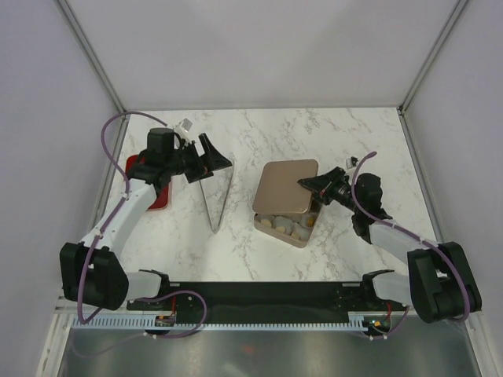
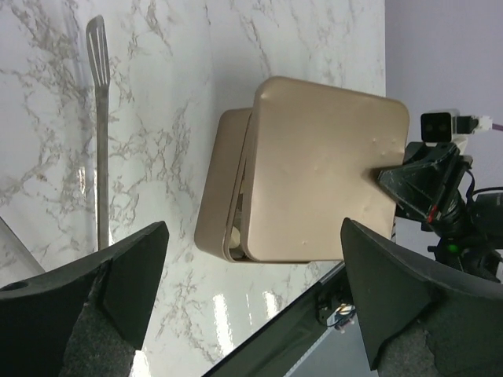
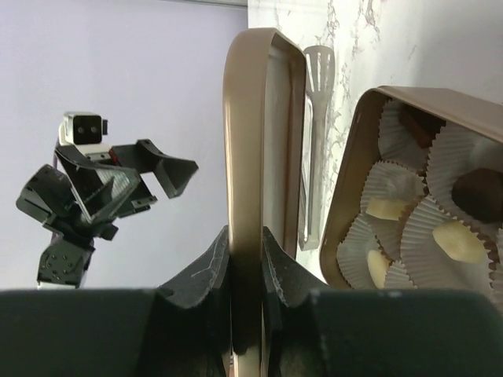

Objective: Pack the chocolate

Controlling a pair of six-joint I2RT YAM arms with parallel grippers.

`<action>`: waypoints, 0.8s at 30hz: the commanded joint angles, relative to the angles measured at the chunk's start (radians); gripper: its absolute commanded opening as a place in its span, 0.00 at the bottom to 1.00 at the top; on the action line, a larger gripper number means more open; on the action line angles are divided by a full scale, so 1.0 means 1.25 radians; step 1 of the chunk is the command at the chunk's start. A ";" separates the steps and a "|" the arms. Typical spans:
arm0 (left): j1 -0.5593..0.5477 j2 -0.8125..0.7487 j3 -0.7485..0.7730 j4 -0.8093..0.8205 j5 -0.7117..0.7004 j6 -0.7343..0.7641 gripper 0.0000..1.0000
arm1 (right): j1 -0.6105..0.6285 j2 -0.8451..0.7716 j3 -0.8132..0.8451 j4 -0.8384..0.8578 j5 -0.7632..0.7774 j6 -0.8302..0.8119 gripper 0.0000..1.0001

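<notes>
The tan box [image 1: 292, 231] sits mid-table with white paper cups holding cream [image 3: 459, 240] and dark brown [image 3: 479, 193] chocolate pieces. My right gripper [image 1: 309, 184] is shut on the edge of the tan lid [image 1: 287, 187], holding it above the box so that it covers most of it; in the right wrist view the lid [image 3: 250, 157] stands edge-on between the fingers. My left gripper [image 1: 211, 153] is open and empty, raised at the left, apart from the box. It frames the lid [image 2: 322, 181] and box [image 2: 220, 188] in the left wrist view.
Metal tongs [image 1: 216, 196] lie on the marble left of the box, also in the left wrist view [image 2: 100, 126]. A red object [image 1: 157, 196] lies under the left arm. Frame posts and grey walls bound the table.
</notes>
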 commanded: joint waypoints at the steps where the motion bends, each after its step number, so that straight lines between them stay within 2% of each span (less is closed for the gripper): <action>1: -0.029 -0.034 -0.029 -0.014 -0.037 0.037 0.97 | 0.011 0.017 -0.008 0.122 0.042 0.047 0.00; 6: -0.105 -0.012 -0.064 0.062 0.008 0.006 0.93 | 0.018 0.033 -0.032 0.150 0.062 0.053 0.00; 10: -0.186 0.044 -0.048 0.071 -0.033 0.018 0.90 | 0.029 0.074 -0.070 0.212 0.065 0.074 0.00; 12: -0.200 0.086 -0.042 0.080 -0.030 0.017 0.89 | 0.030 0.088 -0.081 0.242 0.062 0.091 0.00; 14: -0.213 0.113 -0.037 0.092 -0.032 0.017 0.83 | 0.030 0.099 -0.102 0.277 0.064 0.100 0.00; 24: -0.239 0.246 -0.013 0.121 -0.054 0.022 0.69 | 0.030 0.052 -0.134 0.188 0.080 0.050 0.06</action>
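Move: Beyond and to the right of the left hand is the box lid, still pinched by the right hand: its middle lies about 18 cm right, 4 cm back and 8 cm below the left hand. The open box lies some 20 cm right, 7 cm back and 16 cm down; the tongs lie almost straight below, 2 cm left and 1 cm back. From the right hand, the box is roughly 3 cm left, 4 cm back and 10 cm below, the lid's middle 6 cm left and 1 cm back. Lowering the lid's right edge about 5 cm towards the box, the right hand keeps its pinch and tips slightly downward, then nearly stops. The left hand swings right and a little back, then mostly sinks, some 11 cm in all, to come in close to the lid's left edge; it turns clockwise and tips down, its fingers closing partway but still open. ##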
